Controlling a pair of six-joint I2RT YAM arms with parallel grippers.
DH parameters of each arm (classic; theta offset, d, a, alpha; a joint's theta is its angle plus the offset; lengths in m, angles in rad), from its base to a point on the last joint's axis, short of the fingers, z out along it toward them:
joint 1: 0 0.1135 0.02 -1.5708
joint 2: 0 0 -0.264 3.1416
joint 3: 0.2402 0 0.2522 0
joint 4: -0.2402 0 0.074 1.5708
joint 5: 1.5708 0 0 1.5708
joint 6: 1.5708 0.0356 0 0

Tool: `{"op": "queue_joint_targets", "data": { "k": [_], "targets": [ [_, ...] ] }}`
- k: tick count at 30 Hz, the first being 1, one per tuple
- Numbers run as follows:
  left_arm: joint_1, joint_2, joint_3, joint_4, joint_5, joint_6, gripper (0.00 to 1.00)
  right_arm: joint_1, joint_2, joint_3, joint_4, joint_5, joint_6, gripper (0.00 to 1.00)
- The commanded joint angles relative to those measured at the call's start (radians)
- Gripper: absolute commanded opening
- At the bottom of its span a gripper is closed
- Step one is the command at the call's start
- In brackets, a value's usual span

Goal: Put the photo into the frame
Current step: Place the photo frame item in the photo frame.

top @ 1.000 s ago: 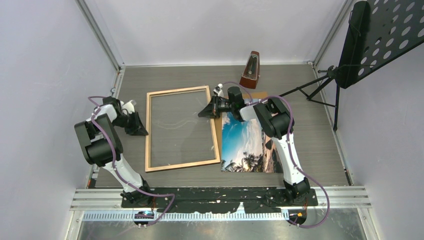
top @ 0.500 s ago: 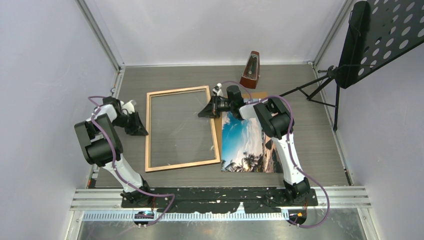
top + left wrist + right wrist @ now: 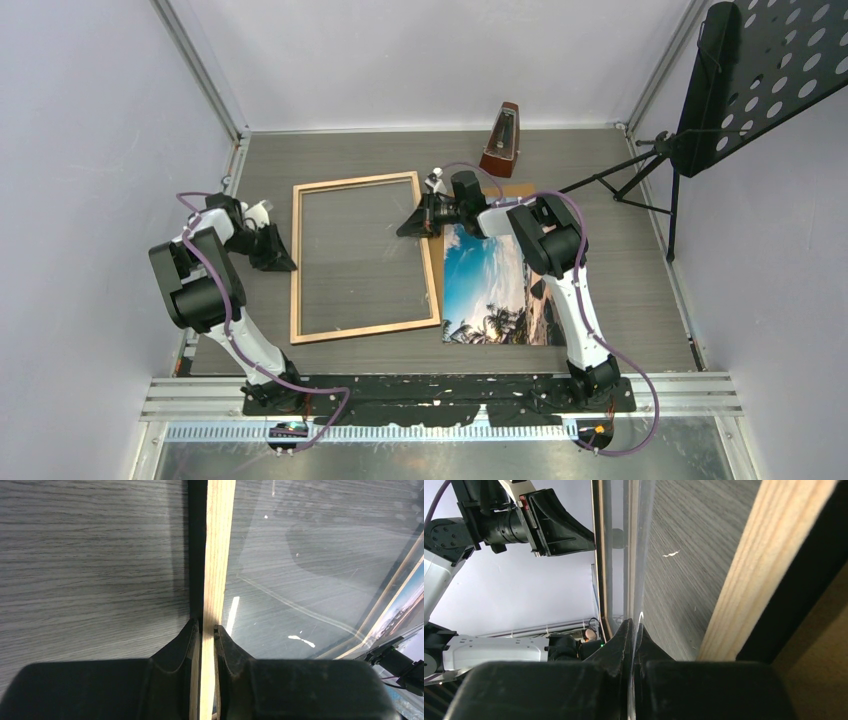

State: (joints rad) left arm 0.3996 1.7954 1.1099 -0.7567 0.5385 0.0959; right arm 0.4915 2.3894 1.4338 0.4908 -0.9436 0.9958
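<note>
The frame [image 3: 296,262] lies flat left of centre, its light wood rear face up. My left gripper [image 3: 288,262] is shut on its left border [image 3: 217,555], one finger on each side of the wood strip [image 3: 207,630]. Just inside the frame's right border my right gripper [image 3: 402,229] is shut on the thin clear pane [image 3: 636,555], whose edge runs between the pads [image 3: 633,627]. The wood border [image 3: 764,565] passes just right of those fingers. The photo [image 3: 490,285], a beach print, lies picture up right of the frame, under the right arm.
A brown backing sheet [image 3: 520,190] shows under the photo's far end. A wooden metronome [image 3: 500,140] stands at the back centre. A black music stand [image 3: 760,70] with tripod legs [image 3: 620,180] occupies the back right. Walls enclose the table on three sides.
The right gripper has stayed almost still with the pane. The left arm and the frame have not moved.
</note>
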Motion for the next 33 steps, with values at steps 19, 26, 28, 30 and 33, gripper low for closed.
{"op": "queue_joint_targets", "data": {
  "k": [19,26,28,30,33],
  "targets": [
    [-0.002,0.003,0.007,-0.023,0.009,0.026,0.34,0.029,-0.036,0.079,-0.16,0.04,-0.144,0.06],
    [-0.002,0.0,0.003,-0.026,0.002,0.033,0.44,0.028,-0.035,0.111,-0.251,0.068,-0.197,0.06],
    [-0.002,0.002,0.005,-0.026,0.0,0.033,0.45,0.028,-0.038,0.115,-0.276,0.076,-0.21,0.06],
    [-0.002,0.001,0.006,-0.027,0.0,0.034,0.47,0.029,-0.041,0.117,-0.292,0.083,-0.224,0.06],
    [-0.002,-0.002,0.008,-0.032,-0.004,0.037,0.51,0.028,-0.04,0.118,-0.301,0.087,-0.231,0.06]
  ]
}}
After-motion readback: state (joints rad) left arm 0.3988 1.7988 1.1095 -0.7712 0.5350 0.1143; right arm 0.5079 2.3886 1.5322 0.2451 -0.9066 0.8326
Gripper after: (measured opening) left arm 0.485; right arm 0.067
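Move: The left fingers still hold the frame's left rail, whose middle is about 2 cm ahead. The frame opening's middle lies some 14 cm to that hand's right and 2 cm ahead. The right hand already grips the clear sheet's edge; the opening's middle is about 7 cm left, 5 cm back and 3 cm below it, and the right rail's middle 5 cm right, 3 cm back and as low. The photo lies roughly 20 cm right and 7 cm back. The left hand lets go of the left rail: its fingers stay almost where they are, then spread to about half open and end astride the wood. Meanwhile the right hand keeps its pinch on the clear sheet and eases it down into the frame by under a centimetre, creeping about half a centimetre left as the fingertips tip some 5 degrees further down. ##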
